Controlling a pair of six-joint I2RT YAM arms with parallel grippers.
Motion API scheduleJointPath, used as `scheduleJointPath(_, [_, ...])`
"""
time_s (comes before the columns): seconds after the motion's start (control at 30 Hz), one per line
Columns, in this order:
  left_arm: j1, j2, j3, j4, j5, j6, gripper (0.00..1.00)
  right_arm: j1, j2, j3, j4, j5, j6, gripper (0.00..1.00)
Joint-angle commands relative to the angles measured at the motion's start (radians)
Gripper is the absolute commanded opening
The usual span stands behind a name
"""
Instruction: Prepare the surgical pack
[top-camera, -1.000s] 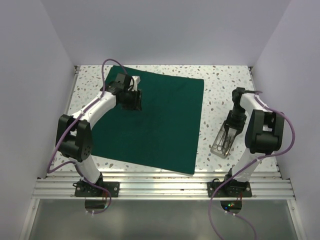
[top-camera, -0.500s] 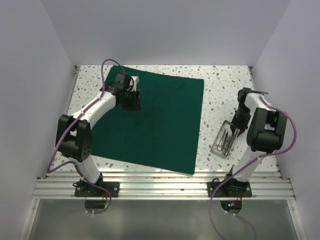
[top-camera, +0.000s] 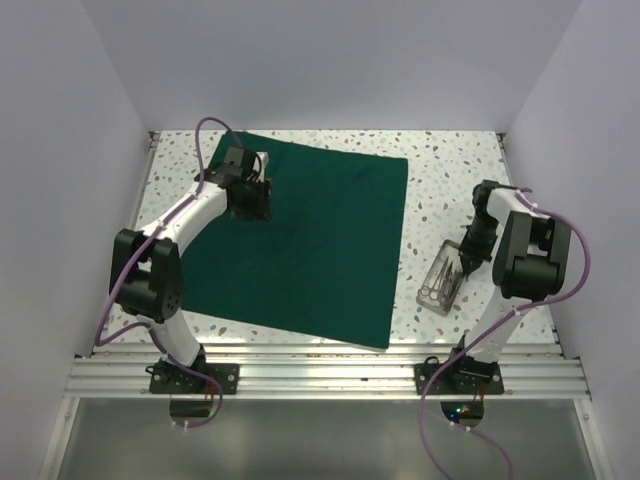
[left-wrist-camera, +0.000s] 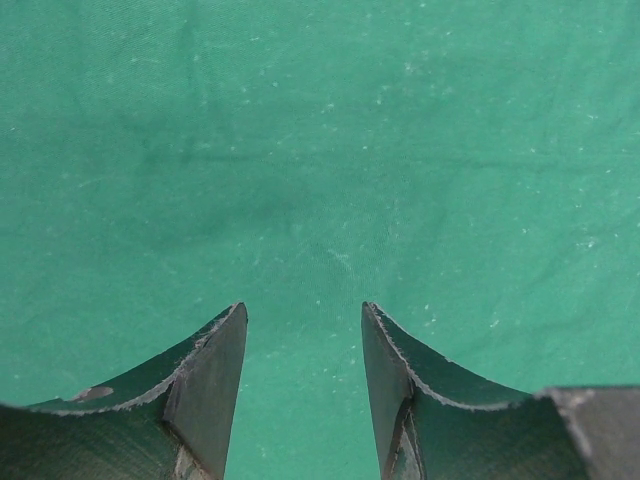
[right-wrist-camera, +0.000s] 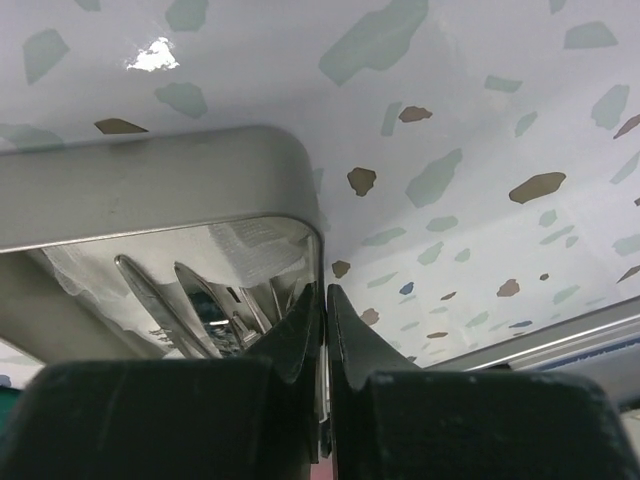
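Note:
The dark green drape (top-camera: 320, 240) lies spread flat on the speckled table, left of centre. My left gripper (top-camera: 250, 205) hovers over its far left part; in the left wrist view the gripper (left-wrist-camera: 303, 310) is open with only green cloth (left-wrist-camera: 320, 150) between its fingers. The small metal tray (top-camera: 440, 285) sits on the table right of the drape. My right gripper (top-camera: 463, 258) is shut on the tray's right wall, one finger inside and one outside (right-wrist-camera: 324, 290). Steel instruments (right-wrist-camera: 150, 290) and white gauze (right-wrist-camera: 260, 240) lie in the tray (right-wrist-camera: 150, 180).
White walls enclose the table on three sides. An aluminium rail (top-camera: 320, 370) runs along the near edge and carries both arm bases. Bare speckled tabletop (top-camera: 440, 170) lies between the drape's right edge and the right wall.
My right gripper has closed on the tray's wall, and the tray has shifted slightly. My left gripper has drifted a little left over the drape, still open.

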Motion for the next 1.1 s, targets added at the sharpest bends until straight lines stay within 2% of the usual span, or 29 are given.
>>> scheduleJointPath(0.0, [0.014,-0.056,0.029,-0.015,-0.022,0.021,0.53,-0.002,-0.017,0.036,-0.035,-0.035,0.025,0.00])
scheduleJointPath(0.2, [0.026,-0.056,0.040,-0.018,-0.027,-0.003,0.53,0.001,-0.078,0.214,-0.256,-0.082,0.065,0.00])
scheduleJointPath(0.3, [0.034,-0.054,0.043,-0.019,-0.047,-0.033,0.53,0.031,-0.081,0.297,-0.313,-0.129,0.088,0.00])
scheduleJointPath(0.4, [0.035,-0.056,0.044,-0.019,-0.145,-0.069,0.54,0.095,-0.068,0.366,-0.341,-0.176,0.145,0.00])
scheduleJointPath(0.57, [0.040,-0.048,0.049,-0.036,-0.247,-0.135,0.54,0.287,-0.032,0.441,-0.289,-0.239,0.350,0.00])
scheduleJointPath(0.77, [0.047,-0.051,0.046,-0.065,-0.330,-0.191,0.54,0.483,0.072,0.493,-0.137,-0.316,0.640,0.00])
scheduleJointPath(1.07, [0.052,-0.013,0.109,-0.084,-0.389,-0.215,0.55,0.714,0.356,0.766,-0.046,-0.238,0.954,0.00])
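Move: My closed right fingers already pinch the loaded steel tray by its right rim near the far corner; its middle lies about 6 cm left, 3 cm back and 1 cm down. The cloth's bare middle is roughly 44 cm left, 9 cm ahead and 2 cm below, its right edge some 18 cm left and level. From my left hand that middle is about 12 cm right, 3 back and 10 below; the tray's is 51 right, 14 back and 9 below. Keeping my pinch on the rim, I lift the tray about 10 cm with my right hand while edging forward, then swing it fast to the left, some 32 cm in all, over the cloth towards its middle, already sinking again and tilting so the fingertips lead left and forward. My empty left hand clears out to the left by about 7 cm, turning counter-clockwise with fingers still half open. ##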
